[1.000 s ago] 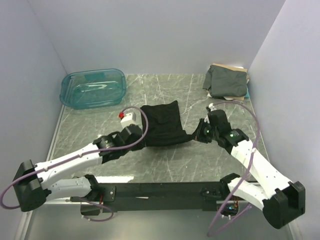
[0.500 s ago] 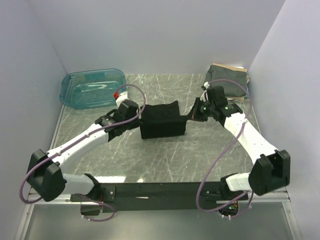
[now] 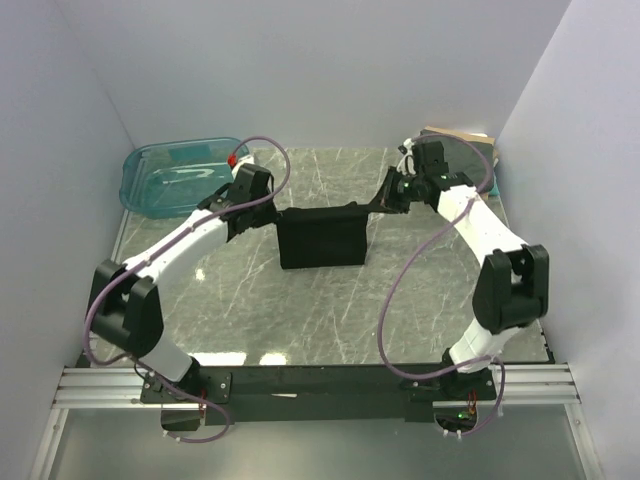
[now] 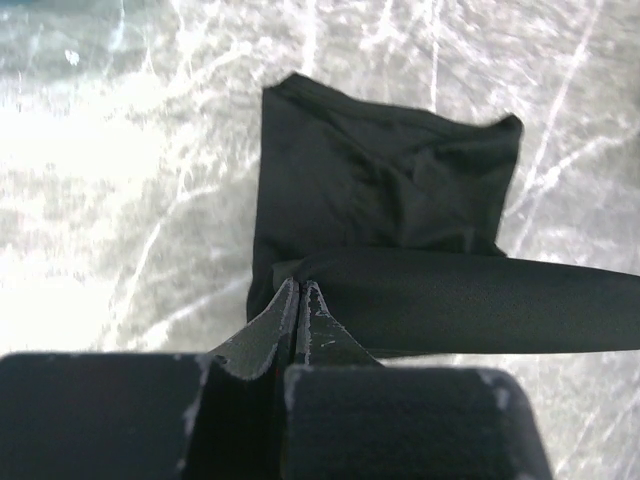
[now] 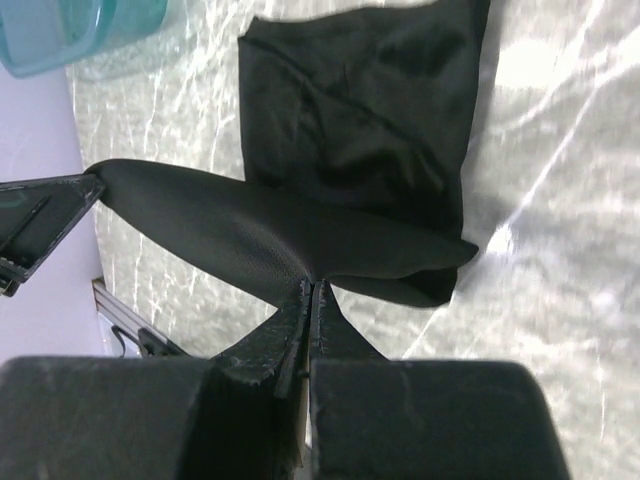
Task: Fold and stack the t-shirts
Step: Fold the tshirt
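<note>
The black t-shirt [image 3: 320, 243] lies partly folded in the middle of the table, its upper edge lifted and stretched taut between both grippers. My left gripper [image 3: 270, 213] is shut on the shirt's left corner, and in the left wrist view its tips [image 4: 298, 286] pinch the black cloth [image 4: 390, 190]. On the shirt's right corner my right gripper [image 3: 380, 205] is shut, with its tips [image 5: 312, 286] clamped on the fold of the cloth [image 5: 360, 130]. A dark grey-green t-shirt [image 3: 478, 152] lies folded at the back right, partly hidden behind the right arm.
A translucent teal bin [image 3: 175, 175] stands at the back left and shows in the right wrist view's top corner [image 5: 80, 30]. Walls close in the table at the back and on both sides. Cables loop off both arms.
Both grippers have carried the shirt's held edge from the near side toward the back. The shirt has gone from spread and slanted to a squarer, doubled shape, and both arms are stretched farther out.
</note>
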You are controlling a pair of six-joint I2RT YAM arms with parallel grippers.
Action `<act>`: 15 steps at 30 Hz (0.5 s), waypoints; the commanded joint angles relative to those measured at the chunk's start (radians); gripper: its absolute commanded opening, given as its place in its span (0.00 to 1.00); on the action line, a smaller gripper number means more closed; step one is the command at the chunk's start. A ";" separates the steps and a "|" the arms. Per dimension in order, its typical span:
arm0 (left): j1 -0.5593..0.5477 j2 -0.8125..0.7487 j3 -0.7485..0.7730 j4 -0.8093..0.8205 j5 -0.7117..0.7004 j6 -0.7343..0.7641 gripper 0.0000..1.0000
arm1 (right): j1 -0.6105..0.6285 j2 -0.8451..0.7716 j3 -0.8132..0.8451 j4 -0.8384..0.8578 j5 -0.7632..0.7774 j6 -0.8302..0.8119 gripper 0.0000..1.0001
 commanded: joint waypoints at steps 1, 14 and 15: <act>0.039 0.054 0.083 0.014 0.016 0.054 0.01 | -0.022 0.076 0.092 0.021 -0.030 -0.033 0.00; 0.128 0.358 0.279 0.083 0.080 0.118 0.01 | -0.039 0.424 0.361 0.075 0.068 0.012 0.00; 0.134 0.374 0.293 0.084 0.089 0.122 0.01 | -0.038 0.438 0.371 0.080 0.068 0.015 0.00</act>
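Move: I hold the hem end of the folded t-shirt, a corner pinched in each hand. The shirt's far left corner lies about 12 cm straight ahead of my left hand and some 15 cm below it; the blue tub's middle is roughly 24 cm left of that hand and 17 cm ahead. From my right hand, the far right corner is about 12 cm ahead, 3 cm left and 17 cm below, and the stacked shirts sit some 24 cm right and 20 cm ahead. I sweep both hands forward and down together, carrying the taut hem over the shirt towards its far corners: my left goes about 8 cm out and 6 cm down, my right about 9 cm out and 6 to 7 cm down. Both fingers stay shut on their corners while the wrists tip only some 5 degrees further down. ##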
